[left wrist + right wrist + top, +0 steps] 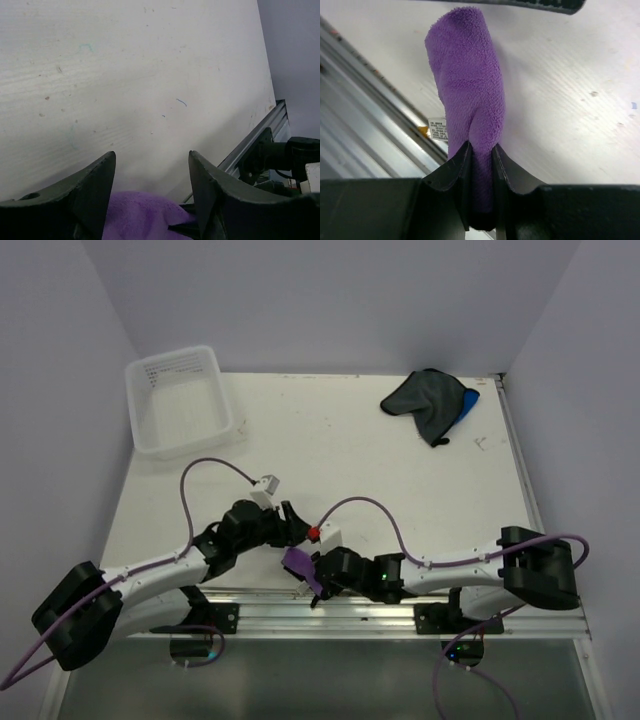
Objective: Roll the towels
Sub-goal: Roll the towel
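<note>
The purple towel [297, 563] is rolled into a short tube at the near edge of the table, between the two arms. My right gripper [481, 150] is shut on one end of that purple roll [467, 85], which sticks out ahead of the fingers with its white label showing. My left gripper [152, 159] stands open over the roll's other end; the purple cloth [140, 216] lies low between its fingers, which do not press it. The dark grey towel [425, 400] and the blue towel [466, 403] lie bunched together at the far right.
A clear plastic tub [180, 400] stands at the far left corner. The metal rail [340, 602] runs along the table's near edge, right under the roll. Purple cables [215, 468] loop above both arms.
</note>
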{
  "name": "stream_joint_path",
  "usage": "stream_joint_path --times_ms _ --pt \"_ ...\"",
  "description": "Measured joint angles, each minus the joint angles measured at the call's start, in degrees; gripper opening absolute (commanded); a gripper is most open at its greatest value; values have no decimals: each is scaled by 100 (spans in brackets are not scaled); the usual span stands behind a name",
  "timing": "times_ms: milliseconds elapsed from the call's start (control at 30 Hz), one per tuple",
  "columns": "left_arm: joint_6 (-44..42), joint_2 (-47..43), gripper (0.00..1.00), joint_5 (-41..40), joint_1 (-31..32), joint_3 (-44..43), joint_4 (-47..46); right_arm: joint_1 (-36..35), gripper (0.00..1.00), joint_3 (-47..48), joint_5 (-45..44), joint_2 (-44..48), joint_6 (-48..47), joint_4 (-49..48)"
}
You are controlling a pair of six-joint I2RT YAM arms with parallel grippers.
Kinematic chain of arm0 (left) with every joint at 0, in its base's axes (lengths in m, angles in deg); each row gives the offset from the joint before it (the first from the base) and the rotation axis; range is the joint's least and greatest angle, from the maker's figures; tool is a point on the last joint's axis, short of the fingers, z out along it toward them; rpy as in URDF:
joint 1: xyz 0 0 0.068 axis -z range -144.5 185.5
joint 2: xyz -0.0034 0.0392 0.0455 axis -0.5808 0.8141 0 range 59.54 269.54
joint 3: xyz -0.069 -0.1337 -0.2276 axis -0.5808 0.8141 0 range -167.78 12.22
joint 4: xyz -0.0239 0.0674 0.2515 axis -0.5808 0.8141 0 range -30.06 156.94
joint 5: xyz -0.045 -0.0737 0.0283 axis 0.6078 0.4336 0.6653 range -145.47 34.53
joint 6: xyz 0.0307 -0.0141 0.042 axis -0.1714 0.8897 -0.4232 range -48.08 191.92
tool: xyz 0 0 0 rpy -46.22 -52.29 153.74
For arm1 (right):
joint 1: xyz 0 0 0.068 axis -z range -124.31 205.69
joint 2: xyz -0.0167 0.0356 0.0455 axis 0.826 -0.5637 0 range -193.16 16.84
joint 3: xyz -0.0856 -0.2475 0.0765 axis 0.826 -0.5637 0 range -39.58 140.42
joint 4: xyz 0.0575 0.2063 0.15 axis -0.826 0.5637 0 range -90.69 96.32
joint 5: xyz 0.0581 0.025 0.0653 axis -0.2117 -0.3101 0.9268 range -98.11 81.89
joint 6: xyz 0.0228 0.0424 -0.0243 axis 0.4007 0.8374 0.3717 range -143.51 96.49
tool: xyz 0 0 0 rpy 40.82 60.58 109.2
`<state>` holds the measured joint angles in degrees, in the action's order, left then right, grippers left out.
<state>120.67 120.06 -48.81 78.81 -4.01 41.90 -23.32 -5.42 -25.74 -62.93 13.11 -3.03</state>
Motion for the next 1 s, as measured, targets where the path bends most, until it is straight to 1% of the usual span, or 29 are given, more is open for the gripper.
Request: stream_joint_path --times_ms 67,167,267,400,500,633,800,933,1000 --pt "-7 -59 99 7 0 -101 168 -142 0 92 -483 -4 2 227" --pt "72 -83 100 33 -2 -190 387 -402 0 334 -1309 -170 26 568" --pt "125 -74 100 74 -4 -245 680 -645 0 658 -1982 -577 72 767" --pt "151 57 99 81 -7 -577 1386 -994 0 1043 -2809 -1161 208 949" --pt "168 138 99 70 -4 -994 2011 -1182 0 1134 -3285 -1370 450 1051" --pt "186 229 99 -28 -4 -1624 2949 -1241 0 1298 -3703 -1541 800 1384" --pt "210 310 100 -326 -7 -2153 3945 -1250 0 1456 -4048 -1746 1115 1742" --pt "378 339 100 -343 -4 -2205 4358 -1252 0 1631 -4277 -1932 1311 2011" --pt "479 387 100 -284 -4 -2159 4395 -1257 0 1703 -4339 -2002 1368 2094"
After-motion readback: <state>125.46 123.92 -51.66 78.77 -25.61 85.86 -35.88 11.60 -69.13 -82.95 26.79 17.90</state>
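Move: The purple towel, rolled and pinched at its near end by the right gripper, has its middle about 7 cm back from the left hand, straight in line sideways, and some 6 cm below. From the right hand that middle is about 4 cm ahead, 4 cm left and 2 cm lower; the left gripper is roughly 12 cm ahead, 5 cm left and 4 cm higher, and the front rail's middle about 6 cm back, level sideways and 4 cm lower. Keep the right gripper shut on the towel's near end and swing its fingers clockwise and upward, some 40 degrees in all, until they point mostly forward, carrying the towel about 3 cm forward. Open the half-open left gripper fully, bob it slightly while shifting left and then also back, about 3 cm in all, and tip its fingers further down over the towel's free end. ##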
